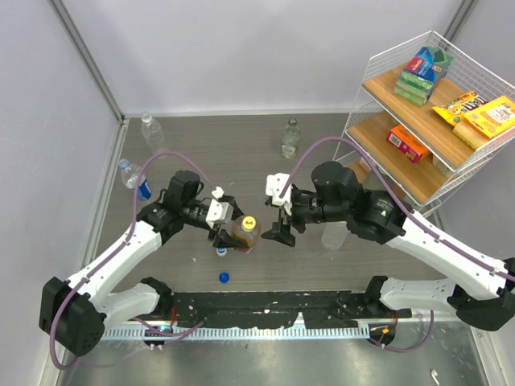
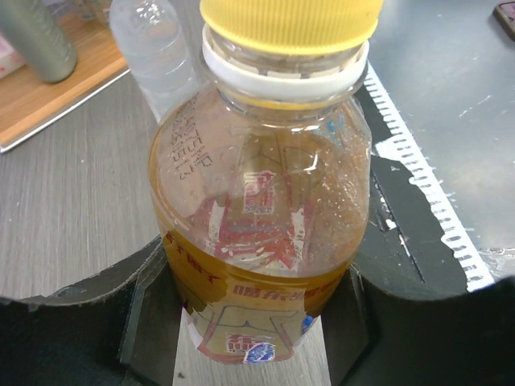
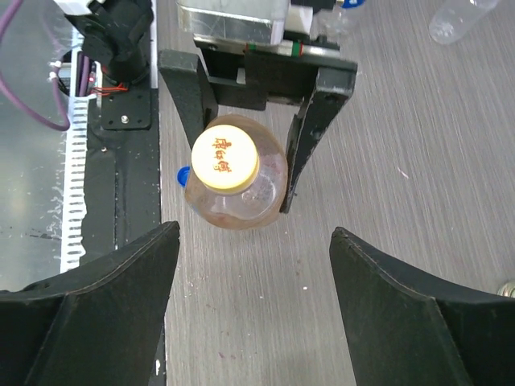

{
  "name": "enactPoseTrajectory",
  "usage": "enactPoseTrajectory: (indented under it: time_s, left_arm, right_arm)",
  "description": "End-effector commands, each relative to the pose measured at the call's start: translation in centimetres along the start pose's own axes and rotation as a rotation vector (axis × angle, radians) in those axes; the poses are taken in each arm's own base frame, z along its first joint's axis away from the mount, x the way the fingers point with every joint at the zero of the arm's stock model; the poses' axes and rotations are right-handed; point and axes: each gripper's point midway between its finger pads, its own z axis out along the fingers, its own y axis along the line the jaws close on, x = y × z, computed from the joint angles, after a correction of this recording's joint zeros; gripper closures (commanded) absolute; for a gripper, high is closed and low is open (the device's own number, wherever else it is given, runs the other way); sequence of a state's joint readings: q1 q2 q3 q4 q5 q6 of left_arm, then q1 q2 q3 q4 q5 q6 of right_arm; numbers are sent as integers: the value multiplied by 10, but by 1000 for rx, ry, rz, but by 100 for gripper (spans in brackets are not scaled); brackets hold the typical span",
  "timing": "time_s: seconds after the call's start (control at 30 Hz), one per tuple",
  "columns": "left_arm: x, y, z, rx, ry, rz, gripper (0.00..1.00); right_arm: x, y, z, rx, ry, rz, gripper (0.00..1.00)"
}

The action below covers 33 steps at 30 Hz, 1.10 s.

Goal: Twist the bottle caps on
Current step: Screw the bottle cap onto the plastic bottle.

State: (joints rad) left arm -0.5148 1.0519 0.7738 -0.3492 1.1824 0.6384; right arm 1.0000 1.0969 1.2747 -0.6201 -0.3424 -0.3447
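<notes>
An amber bottle (image 1: 245, 234) with a red label is held upright above the table, a yellow cap (image 1: 249, 223) sitting on its neck. My left gripper (image 1: 231, 234) is shut on its lower body; in the left wrist view the bottle (image 2: 261, 233) fills the space between the fingers (image 2: 143, 293), with the cap (image 2: 290, 20) at the top. My right gripper (image 1: 283, 233) hangs open just right of the bottle, apart from it. In the right wrist view the yellow cap (image 3: 225, 161) lies ahead of the open right gripper (image 3: 253, 273). Two loose blue caps (image 1: 224, 277) (image 1: 221, 252) lie near the bottle.
Clear bottles (image 1: 332, 236) stand at the back left (image 1: 153, 133), back middle (image 1: 290, 138) and under my right arm. A blue-labelled one (image 1: 133, 178) lies by the left wall. A wire shelf (image 1: 418, 121) with snack boxes stands at the right. A black base strip (image 1: 273, 305) runs along the near edge.
</notes>
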Motion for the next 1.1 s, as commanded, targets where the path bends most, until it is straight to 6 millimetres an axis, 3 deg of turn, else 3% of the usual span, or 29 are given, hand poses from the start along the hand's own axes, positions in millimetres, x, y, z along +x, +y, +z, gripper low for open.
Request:
enactPoseTrajectory:
  time_s: [0.0, 0.27, 0.53, 0.87, 0.93, 1.07]
  left_arm:
    - [-9, -12, 1, 82, -54, 34, 89]
    - [-10, -10, 1, 84, -47, 21, 89]
    - [-14, -9, 1, 78, -61, 29, 89]
    - [-18, -4, 2, 68, -69, 11, 90]
    - [-18, -4, 2, 70, -70, 11, 90]
    - [-20, -3, 2, 62, -68, 14, 90]
  right_arm:
    - [-35, 9, -7, -79, -92, -83, 21]
    - [-55, 16, 10, -186, -120, -75, 27]
    - [-49, 25, 18, -249, -82, -56, 34]
    - [-44, 21, 23, -229, -62, -44, 51]
    - [-44, 17, 25, -203, -61, -35, 63]
    - [-42, 12, 25, -171, -51, -24, 69]
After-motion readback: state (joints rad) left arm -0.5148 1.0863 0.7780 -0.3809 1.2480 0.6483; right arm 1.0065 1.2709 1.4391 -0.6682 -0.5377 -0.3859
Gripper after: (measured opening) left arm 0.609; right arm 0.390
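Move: The yellow cap on the plastic bottle sits about 4 cm to the left of my open right hand, 1 cm back and 1 cm higher; the bottle's body hangs below it, about 5 cm under that hand. From my left hand, which holds the body, the cap is some 8 cm above and about 1 cm out and 1 cm right. On the table, about 30 cm below my right hand, the loose blue cap lies about 18 cm left and 3 cm back. I keep my left hand clamped round the bottle's body, easing it back about 1 cm, while my right hand goes about 4 cm left to the yellow cap, arcing some 2 cm up before settling partway down, drifting slightly back and swinging about 10 degrees counter-clockwise. Then I close my right fingers from wide open and pinch the cap's sides. ##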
